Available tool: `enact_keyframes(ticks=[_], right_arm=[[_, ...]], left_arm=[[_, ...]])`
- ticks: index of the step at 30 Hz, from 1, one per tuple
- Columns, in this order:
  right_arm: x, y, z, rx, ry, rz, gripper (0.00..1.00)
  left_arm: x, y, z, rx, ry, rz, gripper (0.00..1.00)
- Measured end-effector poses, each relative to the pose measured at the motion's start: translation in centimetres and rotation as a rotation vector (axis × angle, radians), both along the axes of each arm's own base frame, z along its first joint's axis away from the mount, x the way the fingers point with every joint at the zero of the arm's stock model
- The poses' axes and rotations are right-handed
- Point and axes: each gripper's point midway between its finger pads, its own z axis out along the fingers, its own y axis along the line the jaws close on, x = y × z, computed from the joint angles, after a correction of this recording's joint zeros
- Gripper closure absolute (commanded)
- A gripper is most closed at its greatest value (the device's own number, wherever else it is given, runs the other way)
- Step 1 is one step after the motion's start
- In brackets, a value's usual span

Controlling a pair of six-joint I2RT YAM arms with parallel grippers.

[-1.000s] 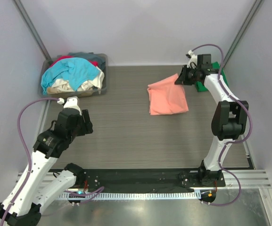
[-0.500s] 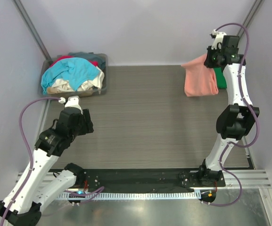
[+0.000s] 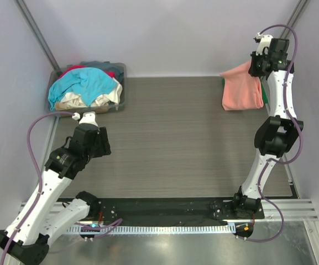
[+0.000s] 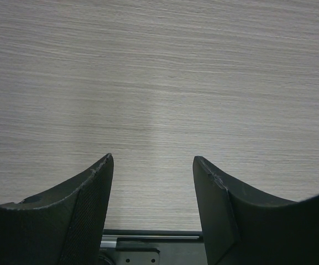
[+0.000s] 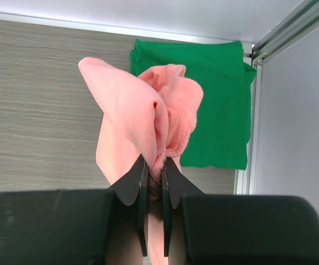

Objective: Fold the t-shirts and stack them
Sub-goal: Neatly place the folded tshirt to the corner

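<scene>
My right gripper [image 5: 155,165] is shut on a bunched fold of the salmon-pink t-shirt [image 5: 140,118], which hangs lifted off the table at the far right [image 3: 241,88]. Directly beneath and behind it a folded green t-shirt [image 5: 217,105] lies flat in the far right corner; only a sliver of it shows from above [image 3: 264,91]. Turquoise, cream and red t-shirts [image 3: 84,88] are heaped in the grey tub [image 3: 121,94] at the far left. My left gripper [image 4: 152,165] is open over bare table, near the left front, holding nothing.
Wood-grain table [image 3: 165,138] runs between the tub and the green shirt. A metal rail and side wall [image 5: 292,110] bound the right edge close to the raised right arm [image 3: 275,72]. The black base strip [image 3: 159,207] lies along the near edge.
The right gripper lifted the pink shirt off the middle of the table and carried it right and back, over the green shirt. The left arm barely shifted.
</scene>
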Motion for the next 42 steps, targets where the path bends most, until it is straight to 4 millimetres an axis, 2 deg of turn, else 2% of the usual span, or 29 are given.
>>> enact_keyframes(ticks=[8, 11, 14, 21, 24, 35, 37, 38, 40, 41, 42], right_arm=[[2.0, -1.1, -0.1, -0.043, -0.022, 0.017, 0.99], [2.9, -2.1, -0.9, -0.063, -0.033, 0.024, 0.99], [4.2, -3.7, -2.8, -0.079, -0.033, 0.012, 0.99], [7.2, -7.8, -9.4, -0.116, -0.009, -0.047, 0.99], [8.6, -9.2, -11.4, -0.136, -0.028, -0.071, 0.99], [12.6, -11.5, -17.6, -0.149, -0.127, -0.165, 0.96], [13.0, -12.1, -18.6, -0.15, -0.145, -0.203, 0.89], [13.2, -12.4, -18.8, -0.154, -0.155, -0.22, 0.74], [13.4, -12.9, -19.1, -0.156, -0.173, -0.257, 0.56], [13.4, -13.3, -18.9, -0.163, -0.181, -0.278, 0.42], [13.4, -13.5, -18.7, -0.168, -0.188, -0.292, 0.35]], left_arm=[[0.1, -0.1, -0.3, 0.005, 0.011, 0.0, 0.4], [0.1, -0.1, -0.3, 0.005, 0.011, 0.001, 0.4], [0.1, -0.1, -0.2, 0.005, 0.011, 0.001, 0.4], [0.2, 0.0, -0.3, 0.009, 0.014, 0.002, 0.41], [0.2, 0.0, -0.4, 0.01, 0.016, 0.004, 0.41], [0.4, 0.5, -0.5, 0.018, 0.021, 0.03, 0.41], [0.4, 0.6, -0.5, 0.018, 0.021, 0.033, 0.41], [0.4, 0.6, -0.5, 0.018, 0.021, 0.034, 0.41], [0.4, 0.6, -0.5, 0.018, 0.021, 0.035, 0.41], [0.4, 0.6, -0.5, 0.018, 0.021, 0.035, 0.41], [0.4, 0.6, -0.5, 0.018, 0.021, 0.036, 0.41]])
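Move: The right gripper still pinches the folded pink t-shirt, which hangs below it. Its place, the green folded shirt, has its middle some 14 cm ahead, 9 cm to the right and 21 cm below this hand. The table's far right corner is about 27 cm ahead and 22 cm right. From the idle left gripper the green shirt lies roughly 48 cm ahead and 78 cm to the right. Carry the pink t-shirt forward with the right gripper, then sweep right and down onto the green shirt in the corner: about 19 cm down and some 13 cm each forward and right. Turn the wrist roughly 15 degrees clockwise and tip the fingers up slightly on the way; once low, open them to release the cloth's right side. ##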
